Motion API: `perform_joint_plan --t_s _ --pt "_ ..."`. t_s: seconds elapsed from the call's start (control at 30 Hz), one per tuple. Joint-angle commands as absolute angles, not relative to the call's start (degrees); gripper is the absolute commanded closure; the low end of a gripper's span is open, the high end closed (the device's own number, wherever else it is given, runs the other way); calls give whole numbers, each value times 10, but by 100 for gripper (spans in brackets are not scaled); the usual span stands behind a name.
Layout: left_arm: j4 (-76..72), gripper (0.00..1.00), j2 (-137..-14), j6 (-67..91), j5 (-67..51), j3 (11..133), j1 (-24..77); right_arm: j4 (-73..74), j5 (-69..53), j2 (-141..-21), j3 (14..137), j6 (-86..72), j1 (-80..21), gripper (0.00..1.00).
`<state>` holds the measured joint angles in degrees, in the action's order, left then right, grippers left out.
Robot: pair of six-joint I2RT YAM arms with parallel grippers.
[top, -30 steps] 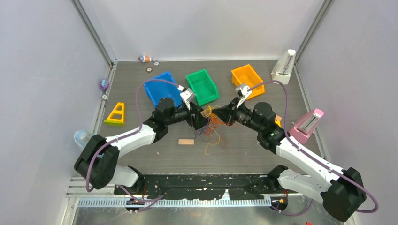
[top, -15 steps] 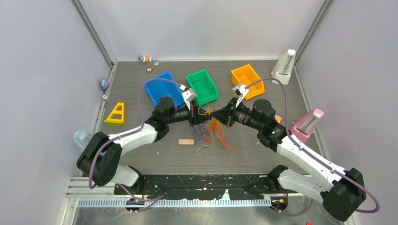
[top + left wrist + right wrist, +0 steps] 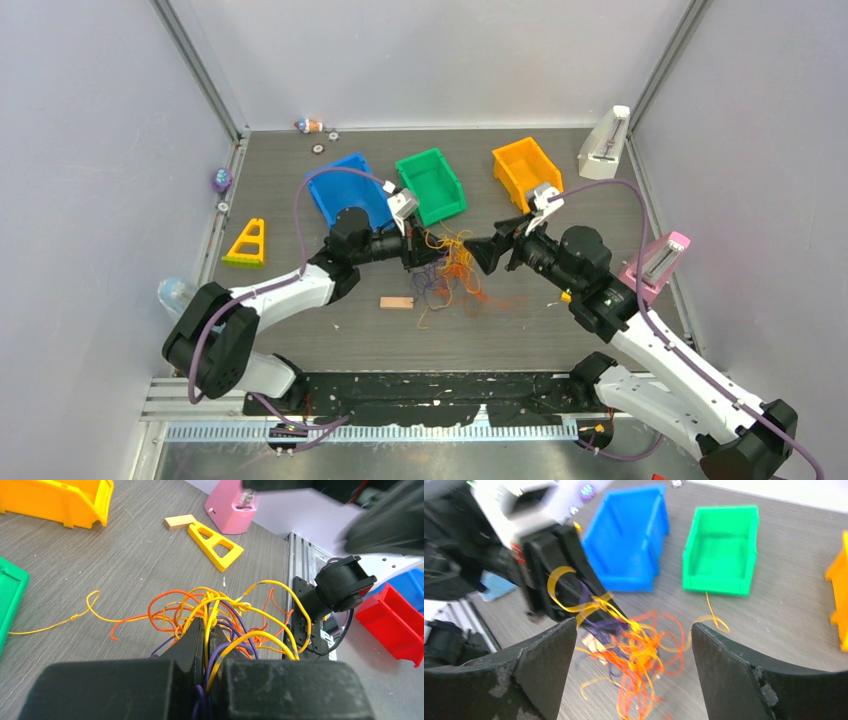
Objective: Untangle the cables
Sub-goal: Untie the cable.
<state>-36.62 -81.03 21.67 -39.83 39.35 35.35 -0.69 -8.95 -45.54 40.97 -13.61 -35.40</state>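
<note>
The cables (image 3: 452, 270) are a loose tangle of orange, yellow and purple strands in the middle of the table. My left gripper (image 3: 428, 252) is shut on yellow and purple strands and holds the tangle partly lifted; the left wrist view shows its fingertips (image 3: 196, 635) pinching them, with the cables (image 3: 220, 611) spreading beyond. My right gripper (image 3: 478, 250) is open and empty, just right of the tangle. In the right wrist view its fingers (image 3: 549, 652) frame the cables (image 3: 641, 650) and the left gripper (image 3: 616, 622).
Blue bin (image 3: 345, 187), green bin (image 3: 431, 184) and orange bin (image 3: 526, 171) stand behind the tangle. A small wooden block (image 3: 396, 302) lies in front of it. A yellow triangle frame (image 3: 247, 243) is at left, a pink stand (image 3: 655, 266) and a white stand (image 3: 605, 143) at right.
My right gripper has let go of the cables, opened and drawn back to the right. The tangle has sagged and spread below my left gripper, which has stayed shut and nearly still.
</note>
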Motion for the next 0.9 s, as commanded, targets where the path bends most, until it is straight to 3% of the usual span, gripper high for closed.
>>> perform_joint_plan --t_s 0.0,0.13,0.3,0.37,0.43,0.47,0.5,0.53,0.57,0.77,0.87 --pt "-435 100 -782 226 -421 382 352 -4 -24 -428 334 -116 -351 13" --pt "-450 100 -781 235 -428 378 350 -54 -93 -425 283 -119 -349 20" --pt "-470 100 -784 246 -444 377 350 -126 -215 -485 261 -138 -349 21" --pt "-473 100 -785 248 -448 377 350 -143 -234 -517 264 -144 -349 31" --pt "-472 100 -784 246 -446 376 350 -160 -247 -544 270 -150 -349 47" --pt "-467 100 -784 245 -442 376 349 -164 -246 -555 272 -150 -349 65" --pt "-453 100 -781 239 -427 377 349 -161 -238 -558 274 -151 -349 75" --pt "-425 100 -775 230 -402 380 347 -139 -189 -553 279 -152 -349 90" --pt "-388 100 -768 219 -362 384 345 -125 -149 -547 280 -156 -349 92" --pt "-289 100 -710 242 -109 338 290 35 322 -392 256 -219 -342 95" --pt "-236 100 -686 264 -34 327 263 80 452 -327 239 -266 -338 95"
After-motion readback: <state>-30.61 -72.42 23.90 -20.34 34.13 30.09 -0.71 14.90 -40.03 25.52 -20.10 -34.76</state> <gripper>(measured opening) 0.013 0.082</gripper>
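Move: My left hand already pinches the cables. The tangle hangs about 5 cm to its right, 2 cm back and 6 cm below. From my open right hand the same tangle is some 5 cm left, 2 cm back and 14 cm below. From my left hand, on the table, the green bin is about 26 cm ahead and level sideways, and the wooden block is about 11 cm left and 5 cm back. I drop my open right hand about 14 cm onto the hanging cables, easing slightly back and tipping the fingers down, and pinch the orange and yellow strands. Then I pull them right some 10 cm, rising and edging forward while turning clockwise. My left keeps its grip, backs off a touch, then draws left and forward, turning counter-clockwise. ##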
